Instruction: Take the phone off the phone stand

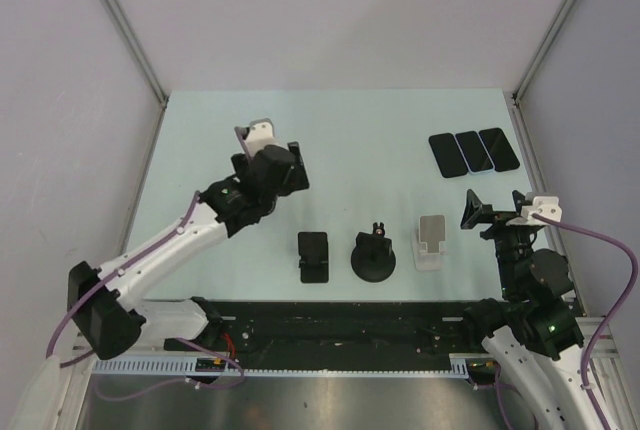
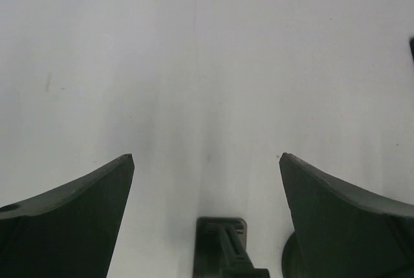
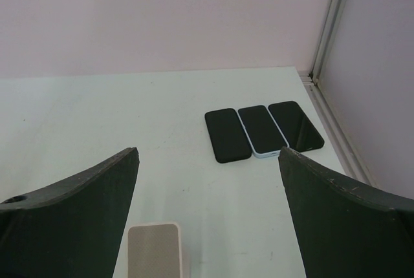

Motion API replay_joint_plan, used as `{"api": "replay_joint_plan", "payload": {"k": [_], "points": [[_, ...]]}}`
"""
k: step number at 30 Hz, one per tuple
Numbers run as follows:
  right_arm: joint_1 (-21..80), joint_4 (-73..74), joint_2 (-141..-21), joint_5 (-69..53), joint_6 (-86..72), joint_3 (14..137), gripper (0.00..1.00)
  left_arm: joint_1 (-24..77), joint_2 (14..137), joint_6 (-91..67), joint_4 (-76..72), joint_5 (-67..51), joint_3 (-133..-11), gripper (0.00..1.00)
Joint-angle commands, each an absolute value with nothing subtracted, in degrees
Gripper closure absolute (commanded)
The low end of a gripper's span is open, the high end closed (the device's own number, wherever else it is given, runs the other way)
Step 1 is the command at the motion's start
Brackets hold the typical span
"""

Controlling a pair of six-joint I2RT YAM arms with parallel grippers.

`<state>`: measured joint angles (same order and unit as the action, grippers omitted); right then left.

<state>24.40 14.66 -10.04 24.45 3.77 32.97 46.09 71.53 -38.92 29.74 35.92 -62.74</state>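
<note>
Three phones [image 1: 472, 153] lie flat side by side at the back right of the table; the right wrist view shows them as a black phone [image 3: 227, 135], a light-edged one [image 3: 261, 130] and another black one [image 3: 295, 125]. A black phone stand [image 1: 313, 255], a round black stand [image 1: 374, 255] and a white stand [image 1: 432, 240] form a row near the front, none holding a phone. My left gripper [image 1: 285, 175] hovers open and empty behind the black stand [image 2: 223, 249]. My right gripper [image 1: 480, 212] is open and empty, right of the white stand [image 3: 155, 250].
The table [image 1: 350, 130] is pale green with walls at the back and both sides. A black rail [image 1: 330, 330] runs along the front edge between the arm bases.
</note>
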Motion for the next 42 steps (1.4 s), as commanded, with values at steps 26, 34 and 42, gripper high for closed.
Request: {"api": "replay_joint_plan", "payload": {"k": [26, 34, 42], "points": [[24.61, 23.2, -1.76, 45.07, 4.57, 38.67, 0.0, 31.11, 8.8, -14.77, 28.12, 39.02, -40.7, 0.0], [24.43, 24.34, -1.76, 52.12, 1.32, 41.74, 0.0, 31.11, -5.87, -15.47, 28.04, 40.69, -35.77, 0.0], [25.31, 26.89, -1.58, 58.26, -5.27, 41.22, 0.0, 31.11, -7.82, -15.03, 28.12, 42.71, -35.25, 0.0]]}}
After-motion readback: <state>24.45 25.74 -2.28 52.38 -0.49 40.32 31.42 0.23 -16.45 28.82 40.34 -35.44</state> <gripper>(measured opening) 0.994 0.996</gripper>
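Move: Both hands are empty and open, with all three phones already off. The black stand the left hand has just left lies about 10 cm back, 6 cm to its right and 15 cm below it; the round stand is some 14 cm to the right of that stand. From the right hand the black stand is roughly level fore and aft, 36 cm left and 25 cm below, the white stand 10 cm left, and the middle phone 35 cm ahead and 7 cm right. The open, empty left hand swings about 20 cm to the left, away from the black stand, first also climbing and then drawing back some 13 cm and settling a little lower, while its down-slanted fingers tip up to roughly level. The right hand, open too, eases to the right and back, away from the white stand, turning clockwise by some 25 degrees, and neither hand touches anything. ##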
